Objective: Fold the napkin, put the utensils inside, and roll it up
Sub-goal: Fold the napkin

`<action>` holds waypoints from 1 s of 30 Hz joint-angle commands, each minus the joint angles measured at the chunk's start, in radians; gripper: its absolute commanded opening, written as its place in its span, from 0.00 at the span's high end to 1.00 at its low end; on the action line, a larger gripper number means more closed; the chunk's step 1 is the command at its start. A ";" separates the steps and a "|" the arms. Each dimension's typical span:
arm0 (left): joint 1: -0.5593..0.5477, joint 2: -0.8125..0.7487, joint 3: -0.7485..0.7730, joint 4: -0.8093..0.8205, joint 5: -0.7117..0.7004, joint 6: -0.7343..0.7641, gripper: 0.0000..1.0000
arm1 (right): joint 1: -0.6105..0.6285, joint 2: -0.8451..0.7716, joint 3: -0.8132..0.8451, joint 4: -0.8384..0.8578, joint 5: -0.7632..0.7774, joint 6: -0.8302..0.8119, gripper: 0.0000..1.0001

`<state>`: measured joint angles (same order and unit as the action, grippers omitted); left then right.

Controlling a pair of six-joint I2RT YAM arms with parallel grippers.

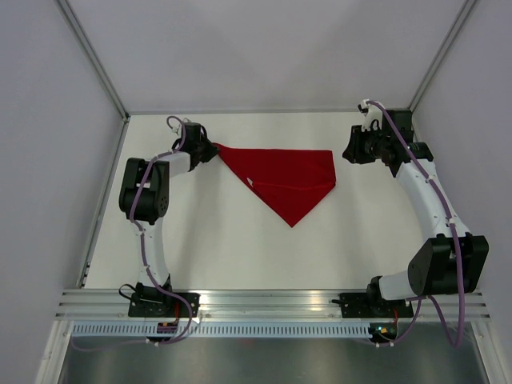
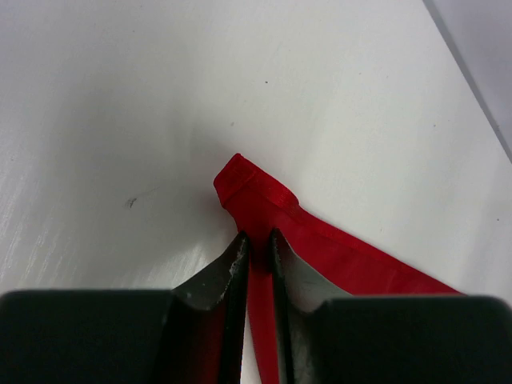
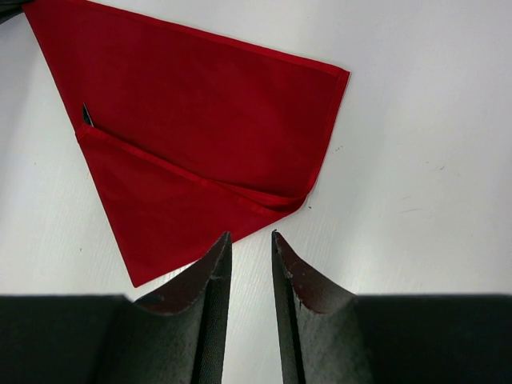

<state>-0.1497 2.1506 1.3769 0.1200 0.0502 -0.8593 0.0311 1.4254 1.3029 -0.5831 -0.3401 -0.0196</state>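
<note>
The red napkin (image 1: 284, 180) lies on the white table (image 1: 232, 248), folded into a triangle with its point toward the near edge. My left gripper (image 1: 210, 150) is at its far left corner. In the left wrist view the jaws stand pinched on a bunched strip of the napkin (image 2: 268, 208), so the left gripper (image 2: 258, 240) is shut on it. My right gripper (image 1: 352, 150) hovers just right of the napkin's right corner. In the right wrist view it (image 3: 250, 236) is open over bare table, short of the napkin (image 3: 200, 120). The utensils are hidden; only a dark sliver (image 3: 86, 116) peeks from a fold.
Grey walls enclose the table on the left, back and right; the left wall's foot (image 2: 480, 72) lies close to the left arm's elbow. An aluminium rail (image 1: 264, 302) carrying both arm bases runs along the near edge.
</note>
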 commanded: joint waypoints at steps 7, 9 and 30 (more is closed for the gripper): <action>0.007 -0.029 0.011 0.078 0.072 0.061 0.95 | 0.007 0.003 0.001 0.006 -0.002 -0.008 0.68; 0.007 -0.050 -0.001 0.125 0.097 0.077 0.98 | 0.010 0.004 -0.001 0.006 0.001 -0.008 0.68; -0.203 -0.150 -0.138 0.357 0.733 0.399 0.97 | 0.049 0.026 -0.002 0.011 0.044 -0.017 0.69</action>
<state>-0.2855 2.0396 1.2369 0.4728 0.6273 -0.6201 0.0746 1.4418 1.3029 -0.5827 -0.3157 -0.0303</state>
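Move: The napkin's far-left corner lies right between your half-shut left fingers, about 1 cm ahead and barely below. The exposed knife tip is some 13 cm to the right and 12 cm back, the napkin's near point about 26 cm right and 29 cm back, and its far-right corner some 42 cm right, level ahead. From the right hand, the far-left corner is about 43 cm left, 15 cm ahead and 20 cm down. Shut the left gripper the rest of the way to pinch the napkin's far-left corner. Then, gathering speed, carry the corner about 14 cm right over the napkin, lifting it some 8 cm and drawing back about 7 cm. On the way swing the wrist clockwise roughly 40 degrees and tip the fingers somewhat upward. ##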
